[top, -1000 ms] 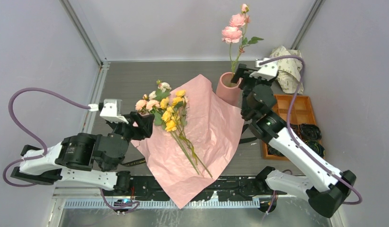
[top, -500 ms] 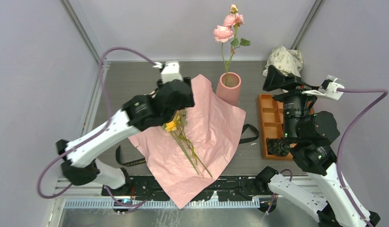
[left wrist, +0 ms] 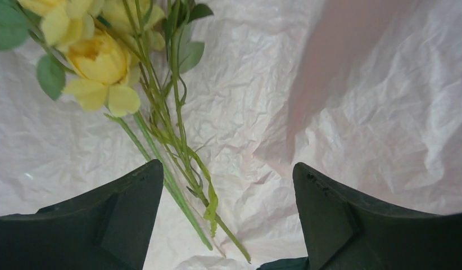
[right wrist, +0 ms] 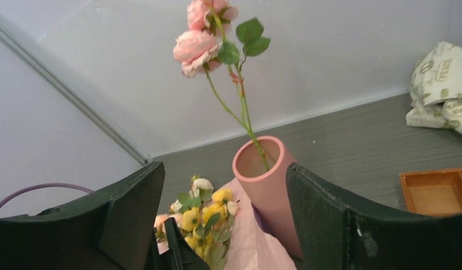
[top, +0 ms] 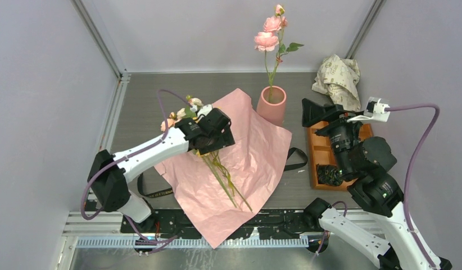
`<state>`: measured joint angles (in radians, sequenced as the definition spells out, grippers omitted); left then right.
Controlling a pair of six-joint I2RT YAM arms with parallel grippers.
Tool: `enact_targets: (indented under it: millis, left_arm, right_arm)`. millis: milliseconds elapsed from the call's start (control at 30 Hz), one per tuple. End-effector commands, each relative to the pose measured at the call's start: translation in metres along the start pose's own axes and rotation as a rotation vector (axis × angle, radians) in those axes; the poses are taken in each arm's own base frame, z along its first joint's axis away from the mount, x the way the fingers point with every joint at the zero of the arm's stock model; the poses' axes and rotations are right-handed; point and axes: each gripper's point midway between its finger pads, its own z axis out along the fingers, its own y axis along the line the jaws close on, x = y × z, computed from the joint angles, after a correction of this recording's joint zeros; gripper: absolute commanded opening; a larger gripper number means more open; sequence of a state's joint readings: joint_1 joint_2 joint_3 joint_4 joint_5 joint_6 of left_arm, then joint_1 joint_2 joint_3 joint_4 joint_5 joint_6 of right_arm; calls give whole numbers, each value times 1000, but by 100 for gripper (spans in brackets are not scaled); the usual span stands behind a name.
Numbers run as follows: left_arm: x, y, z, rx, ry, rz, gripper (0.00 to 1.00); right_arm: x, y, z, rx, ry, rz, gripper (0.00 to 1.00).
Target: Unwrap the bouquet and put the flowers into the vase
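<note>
The bouquet is undone: its lilac-pink paper (top: 245,163) lies spread flat, with yellow, peach and cream flowers (top: 186,115) resting on it. My left gripper (top: 212,140) hangs low over their green stems (left wrist: 178,152), open, with the stems just inside its left finger (left wrist: 105,219) and nothing gripped. A yellow head (left wrist: 99,62) shows above. The salmon vase (top: 272,104) stands upright holding one pink rose stem (top: 266,40). My right gripper (top: 314,112) is open and empty to the right of the vase (right wrist: 268,185), facing it.
An orange compartment tray (top: 321,152) sits under my right arm, with dark cords (top: 330,175) in its near end. Crumpled printed white paper (top: 336,76) lies at the back right. Black ribbon (top: 296,159) trails off the pink paper's right edge.
My left arm swung over the paper and came down above the flower stems, its jaws opening wider. My right arm pulled back from the vase to above the tray.
</note>
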<state>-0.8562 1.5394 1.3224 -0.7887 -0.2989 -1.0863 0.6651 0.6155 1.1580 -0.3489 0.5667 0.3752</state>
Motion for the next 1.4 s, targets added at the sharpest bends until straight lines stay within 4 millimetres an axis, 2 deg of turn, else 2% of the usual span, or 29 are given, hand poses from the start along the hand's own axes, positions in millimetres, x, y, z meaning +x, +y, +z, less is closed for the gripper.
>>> enact_targets:
  millis: [0, 133, 200, 333, 500, 667, 767, 900, 1067, 1200, 1300, 1367]
  left_arm:
    - [6, -35, 3, 145, 38, -163, 85]
    - [14, -32, 23, 103, 76, -178, 85]
    - [16, -29, 33, 86, 87, -185, 82]
    - [16, -13, 51, 31, 95, -206, 78]
    - [16, 6, 58, -38, 93, -222, 78]
    - [13, 17, 62, -92, 88, -211, 76]
    - [19, 26, 71, -127, 105, -213, 74]
    - [26, 33, 82, -149, 125, -211, 67]
    - [25, 35, 88, -173, 132, -194, 60]
    - [31, 44, 95, -196, 149, -199, 54]
    - [35, 48, 101, -203, 167, -209, 44]
    - [36, 49, 103, -204, 174, -212, 31]
  right_arm:
    - [33, 11, 0, -65, 100, 56, 84]
    - [46, 12, -2, -76, 148, 52, 84]
    - [49, 9, -3, -71, 151, 48, 84]
    - [49, 4, -6, -64, 149, 40, 84]
    - [50, -1, -8, -42, 151, 25, 84]
    - [58, -2, -6, -38, 165, 35, 84]
    - [62, -2, -5, -39, 174, 38, 84]
    - [66, -5, -4, -24, 182, 38, 84]
    - [72, -10, -4, 0, 187, 42, 84]
    - [74, -13, -5, 10, 188, 43, 84]
    - [72, -16, -6, 21, 181, 42, 84]
    - [72, -18, -6, 27, 179, 40, 84]
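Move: The yellow flower stems that the left fingers will shut on lie about 12 cm below the left hand, 2 cm ahead and 1 cm to its left. The nearest yellow bloom is some 4 cm ahead and 6 cm left, the peach blooms about 15 cm ahead and 17 cm left, both 11 cm down; the vase stands roughly 10 cm ahead, 19 cm right, its middle 3 cm lower. From the right hand the stems lie about 6 cm ahead, 33 cm left and 41 cm down. The yellow flower stems, just below their blooms and leaves, are what the left hand sinks onto, about 11 cm down. It sways slightly right, then back left, while its fingers tip steeper and turn some 10 degrees counter-clockwise, half closing around the stems. The empty right hand, wide open, lowers about 8 cm and drifts 3 cm left, nearer the vase. ##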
